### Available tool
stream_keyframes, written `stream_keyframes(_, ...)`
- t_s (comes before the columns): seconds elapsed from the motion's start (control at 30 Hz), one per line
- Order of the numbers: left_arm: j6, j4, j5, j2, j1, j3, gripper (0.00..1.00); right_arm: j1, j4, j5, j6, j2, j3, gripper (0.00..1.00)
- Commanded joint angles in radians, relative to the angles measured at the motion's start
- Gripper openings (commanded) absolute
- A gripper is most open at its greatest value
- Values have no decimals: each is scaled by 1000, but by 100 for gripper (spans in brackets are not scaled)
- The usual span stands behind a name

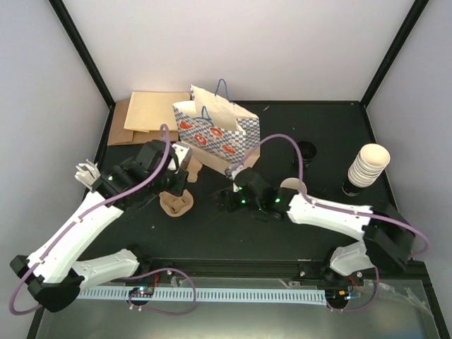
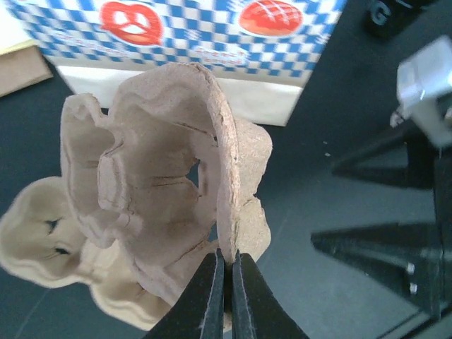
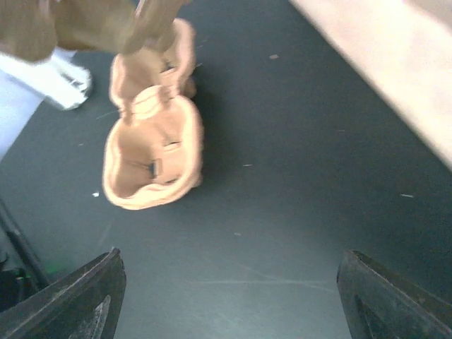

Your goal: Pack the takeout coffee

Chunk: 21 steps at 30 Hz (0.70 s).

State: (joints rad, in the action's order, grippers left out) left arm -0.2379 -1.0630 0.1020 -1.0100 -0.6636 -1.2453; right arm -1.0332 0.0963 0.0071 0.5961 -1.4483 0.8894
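The single cream paper cup [image 1: 292,186] stands on the black table just behind my right forearm. A stack of round black lids [image 1: 306,149] stands farther back. My left gripper [image 2: 227,263] is shut on the edge of a brown pulp cup carrier [image 2: 169,176], held tilted above the table in front of the blue-checked bag [image 2: 191,28]. In the top view that gripper [image 1: 183,174] hangs left of centre. A second pulp carrier [image 3: 152,159] lies flat on the table. My right gripper [image 3: 229,296] stands wide open and low, with only bare table between its fingers.
The blue-checked bag [image 1: 215,131] stands open at the back centre. Flat brown paper bags [image 1: 145,116] lie behind it on the left. A tall stack of nested cream cups [image 1: 367,166] stands at the right. The second carrier [image 1: 176,204] lies below my left gripper.
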Motion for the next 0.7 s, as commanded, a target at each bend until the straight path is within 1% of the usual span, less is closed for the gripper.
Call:
stream_keyframes(0.0, 13, 79, -87, -52, -54, 17, 1, 64, 153, 104, -27, 126, -50, 84)
stream_keyframes(0.17, -56, 105, -31, -124, -163, 21, 1, 141, 283, 157, -46, 268, -85, 84)
stream_keyframes(0.3, -124, 136, 41, -184, -268, 20, 2, 186, 365, 208, -41, 357, -95, 84)
stream_keyframes(0.47, -217, 169, 81, -300, -354, 15, 2, 218, 432, 263, 5, 418, -108, 83)
stream_keyframes(0.53, -240, 174, 90, -346, -379, 10, 4, 221, 453, 275, 14, 432, -111, 84)
stream_keyframes(0.57, -247, 177, 86, -366, -389, 6, 12, 221, 461, 276, 16, 437, -110, 83)
stream_keyframes(0.6, -247, 181, 73, -384, -399, -1, 24, 221, 466, 273, 13, 441, -110, 83)
stream_keyframes(0.67, -228, 199, 29, -401, -414, -6, 56, 220, 472, 266, 3, 450, -109, 84)
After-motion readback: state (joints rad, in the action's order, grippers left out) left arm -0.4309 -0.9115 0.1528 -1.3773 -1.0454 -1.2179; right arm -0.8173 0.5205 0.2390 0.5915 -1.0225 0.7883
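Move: The carrier pinched by its rim in the left hand is going to the bare table in front of the bag, about 15 cm right and 23 cm below that hand. The other carrier lies 7 cm left, 5 cm ahead and 22 cm below; the bag stands 19 cm ahead, 10 cm right. From the right hand, the white cup is about 21 cm right, 4 cm ahead, 8 cm below; the black cup 26 cm right, 16 cm ahead; the bag 19 cm ahead, 2 cm left. The pinched carrier travels with the left hand some 13 cm right and 9 cm down across the front of the bag, drawing slightly back as the wrist tips further down; at the end the fingers part and let its rim go. The right hand, empty and open, clears out to the right by about 16 cm towards the white cup, rising a little and swinging clockwise. ##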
